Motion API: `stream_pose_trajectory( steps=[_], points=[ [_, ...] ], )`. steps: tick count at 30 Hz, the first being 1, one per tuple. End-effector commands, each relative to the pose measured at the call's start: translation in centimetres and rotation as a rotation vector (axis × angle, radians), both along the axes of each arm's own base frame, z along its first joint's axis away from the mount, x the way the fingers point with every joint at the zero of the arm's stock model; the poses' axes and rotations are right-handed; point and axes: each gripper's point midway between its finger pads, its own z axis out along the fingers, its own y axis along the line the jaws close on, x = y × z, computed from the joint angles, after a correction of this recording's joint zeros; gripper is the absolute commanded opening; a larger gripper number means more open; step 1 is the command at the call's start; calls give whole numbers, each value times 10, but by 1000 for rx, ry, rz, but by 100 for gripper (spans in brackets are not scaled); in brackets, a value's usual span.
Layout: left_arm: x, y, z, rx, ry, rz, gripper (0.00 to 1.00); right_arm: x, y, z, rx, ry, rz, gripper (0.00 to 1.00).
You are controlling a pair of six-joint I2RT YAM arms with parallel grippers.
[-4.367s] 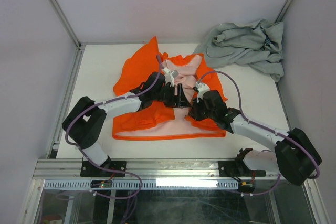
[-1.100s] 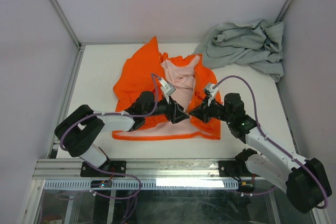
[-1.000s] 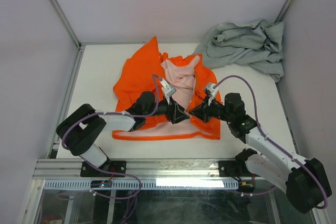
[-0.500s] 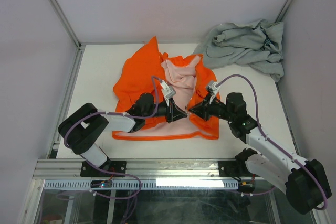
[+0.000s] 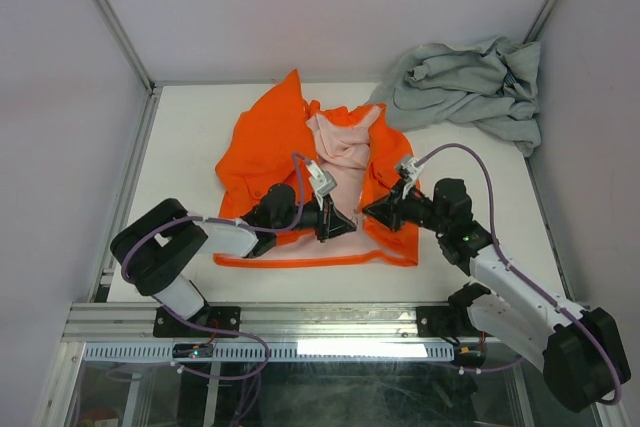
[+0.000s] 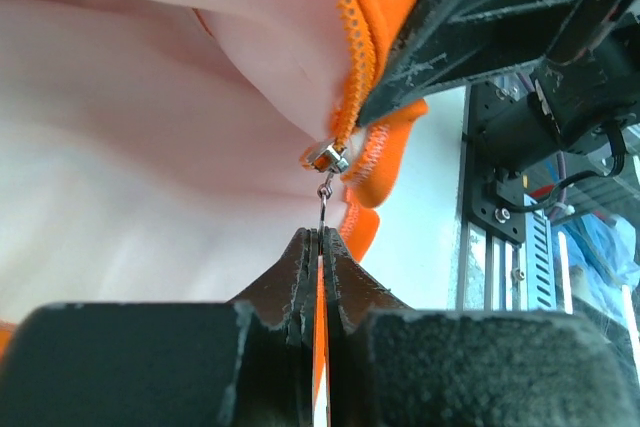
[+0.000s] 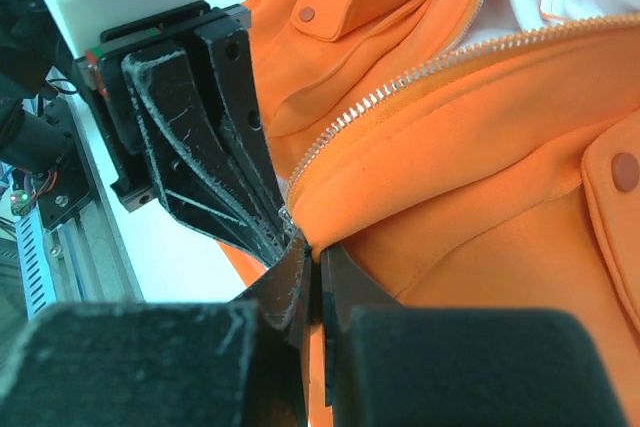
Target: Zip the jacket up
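Note:
The orange jacket [image 5: 262,143] lies open on the white table, its pale pink lining [image 5: 345,147] showing. My left gripper [image 5: 347,224] is shut on the thin metal pull tab [image 6: 322,209] that hangs from the zipper slider [image 6: 327,157] near the jacket's lower hem. My right gripper [image 5: 368,212] is shut on the orange front edge [image 7: 400,197] at the low end of the zipper teeth [image 7: 390,92], tip to tip with the left gripper. The left fingers [image 7: 215,162] show in the right wrist view. The right fingers [image 6: 450,32] show in the left wrist view.
A crumpled light grey garment [image 5: 468,82] lies at the table's back right corner. White walls close in the table [image 5: 185,132] on three sides. A metal rail [image 5: 330,319] runs along the near edge by the arm bases.
Both grippers have come down from the jacket's middle to its lower hem over the last seconds. In the last half second the left gripper has shifted slightly nearer; the right has barely moved.

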Motion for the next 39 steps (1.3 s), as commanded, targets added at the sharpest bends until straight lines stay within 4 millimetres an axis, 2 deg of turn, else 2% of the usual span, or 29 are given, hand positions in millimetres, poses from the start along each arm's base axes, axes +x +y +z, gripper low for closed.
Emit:
stream_pose_trajectory(
  steps=[1, 6, 8, 9, 14, 21, 24, 26, 32, 39],
  points=[
    [-19, 9, -20, 63, 40, 5, 0, 13, 0, 42, 94, -137, -24, 0],
    [-1, 22, -10, 101, 104, 180, 1, 12, 0, 30, 79, -111, -7, 0],
    [9, 31, 1, 135, 124, 269, 11, 11, -1, 24, 72, -103, -10, 0],
    [15, 36, 3, 159, 138, 317, 20, 11, -2, 21, 68, -101, -13, 0],
    [37, 71, -6, 333, 316, 621, 38, 13, -7, 11, 48, -90, -49, 0],
    [36, 89, -8, 451, 455, 760, 59, 15, -13, 1, 43, -77, -101, 0],
    [37, 89, -10, 524, 492, 787, 60, 16, -15, -2, 46, -74, -120, 0],
    [37, 91, -24, 607, 516, 808, 60, 16, -16, -2, 55, -70, -130, 0],
    [49, 82, -39, 755, 522, 866, 57, 13, -19, 1, 76, -74, -146, 0],
    [63, 87, -59, 927, 491, 951, 56, 9, -17, 0, 84, -54, -127, 0]
  ],
)
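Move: The left hand, still pinching the zipper pull, has the left panel's lower zipper corner about 6 cm to its left, 2 cm ahead and roughly 8 cm below; the slider sits some 2 cm to its right and 1 cm ahead, nearly level, while the bottom hem runs about 7 cm back, straight behind and 9 cm below. From the right hand, which grips the right panel's lower end, that left corner lies about 9 cm left, 2 cm back and 12 cm below. After a short tug back of about 1 cm, the left fingers open and let go of the zipper pull, and the hand swings some 9 cm left and 4 cm forward, then sinks about 5 cm over the left panel's lower zipper corner, its wrist turning some 75 degrees until the spread fingers point steeply down. The right hand keeps its pinch on the right panel beside the slider and eases about 2 cm right and 2 cm down, turning slightly clockwise. ##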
